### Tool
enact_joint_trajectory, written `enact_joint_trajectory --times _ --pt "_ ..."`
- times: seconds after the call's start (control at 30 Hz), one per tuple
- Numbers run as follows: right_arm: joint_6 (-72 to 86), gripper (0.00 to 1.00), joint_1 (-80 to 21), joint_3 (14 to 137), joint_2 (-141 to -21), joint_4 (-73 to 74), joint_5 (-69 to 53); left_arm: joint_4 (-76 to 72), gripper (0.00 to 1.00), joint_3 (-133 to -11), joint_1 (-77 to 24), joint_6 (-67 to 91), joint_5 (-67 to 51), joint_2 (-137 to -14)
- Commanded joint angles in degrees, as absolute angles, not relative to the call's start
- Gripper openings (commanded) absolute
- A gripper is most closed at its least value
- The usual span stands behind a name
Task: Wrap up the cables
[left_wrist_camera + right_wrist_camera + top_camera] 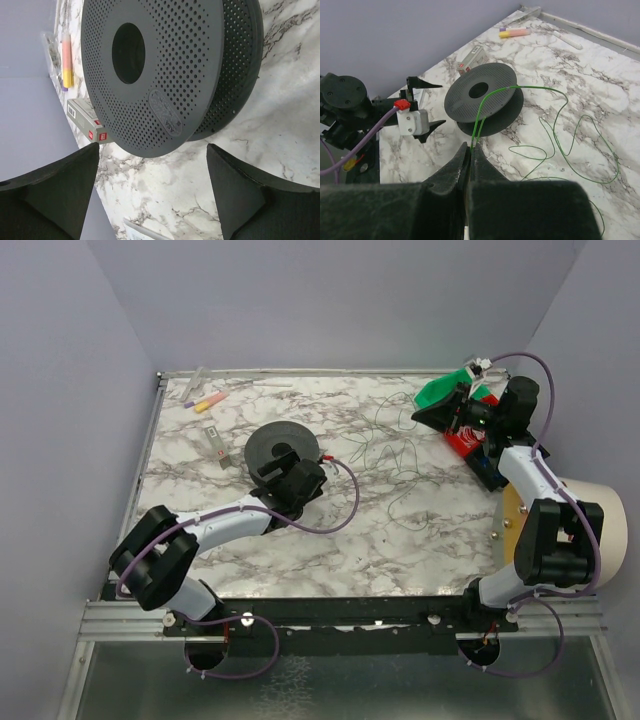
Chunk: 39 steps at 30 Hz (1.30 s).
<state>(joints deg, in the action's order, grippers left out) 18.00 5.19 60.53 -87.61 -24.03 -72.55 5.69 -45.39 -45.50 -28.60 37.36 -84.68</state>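
Note:
A thin green cable (535, 87) lies in loose curls on the marble table (330, 540), right of a black perforated spool (283, 447). Two strands of it rise from the closed tips of my right gripper (471, 145), which is shut on the cable and held up at the far right (425, 412). One strand loops through the air down to the table. My left gripper (153, 147) stands open just short of the spool (165, 70), its fingers wide apart with only bare table between them. The right wrist view also shows the left gripper (431, 105) beside the spool.
A small grey box with red labels (82, 117) lies left of the spool, and a pink-and-yellow marker (66, 57) beyond it near the back wall. Red and black parts (465, 440) and a green piece (440, 390) sit at the far right. A large pale round object (605, 520) stands off the table's right edge.

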Motion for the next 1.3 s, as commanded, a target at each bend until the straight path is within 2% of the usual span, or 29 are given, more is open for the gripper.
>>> enact_joint_trajectory --times 0.0,0.13,0.27,0.4,0.53,0.6,0.73,0.87,1.0,1.13,1.27 --pt "16.5 0.0 5.1 60.0 -87.1 -23.3 -74.5 1.8 0.87 -45.1 -45.6 -29.7 39.4 -86.4" --pt "16.8 0.0 5.1 60.0 -87.3 -23.4 -74.8 -1.5 0.85 -42.9 -45.6 -30.7 40.3 -88.2" --pt "20.5 0.0 5.0 59.1 -87.8 -27.5 -75.8 -6.0 0.71 -41.0 -45.6 -32.2 42.9 -90.5" --pt "28.0 0.0 5.0 57.2 -89.0 -37.0 -77.6 -8.3 0.4 -40.9 -45.6 -33.1 44.6 -92.4" --pt "28.9 0.0 4.8 57.2 -89.3 -37.7 -77.7 -8.4 0.09 -42.4 -45.6 -33.3 44.9 -92.5" --pt "28.8 0.0 4.4 57.3 -89.2 -36.9 -77.6 -6.0 0.0 -44.2 -45.5 -32.4 43.4 -91.6" --pt "26.6 0.0 2.7 58.7 -89.3 -33.4 -78.1 2.5 0.0 -50.5 -44.9 -29.6 35.0 -88.3" --pt "19.9 0.0 0.0 62.2 -90.3 -22.1 -78.8 14.8 0.0 -60.9 -42.5 -26.9 17.8 -87.0" --pt "18.0 0.0 -4.1 64.4 -91.7 -17.8 -80.4 22.0 0.0 -67.9 -41.5 -26.5 5.5 -87.3" --pt "15.4 0.0 -5.9 68.0 -93.6 -9.4 -82.1 24.7 0.0 -70.1 -41.4 -27.2 0.3 -87.6" --pt "-2.3 0.0 -7.6 75.4 -95.5 14.8 -79.9 24.9 0.0 -70.5 -41.5 -27.2 0.1 -87.6"
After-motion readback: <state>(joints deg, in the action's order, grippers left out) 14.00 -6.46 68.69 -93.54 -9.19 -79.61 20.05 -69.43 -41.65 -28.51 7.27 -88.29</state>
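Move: The spool's middle lies about 8 cm ahead of the open left gripper, 2 cm to its left and some 6 cm lower, the near rim of its upper flange just beneath the fingers. The red-and-white box stands about 14 cm to the left of the spool's middle and 1 cm farther out; the loose cable loops lie some 24 cm to the right of that middle, level with it. From the right gripper, which holds the green cable, the spool is about 27 cm left, 2 cm ahead and 23 cm down. Sink the left gripper about 3 cm onto the near rim of the spool's upper flange and close to pinch it; then lift and swing it some 11 cm to the right, rolling its left side down and turning clockwise. Keep the cable in the shut right gripper and, as the lift begins, bring it about 8 cm left and slightly back towards the spool, turning counter-clockwise some 20 degrees. ##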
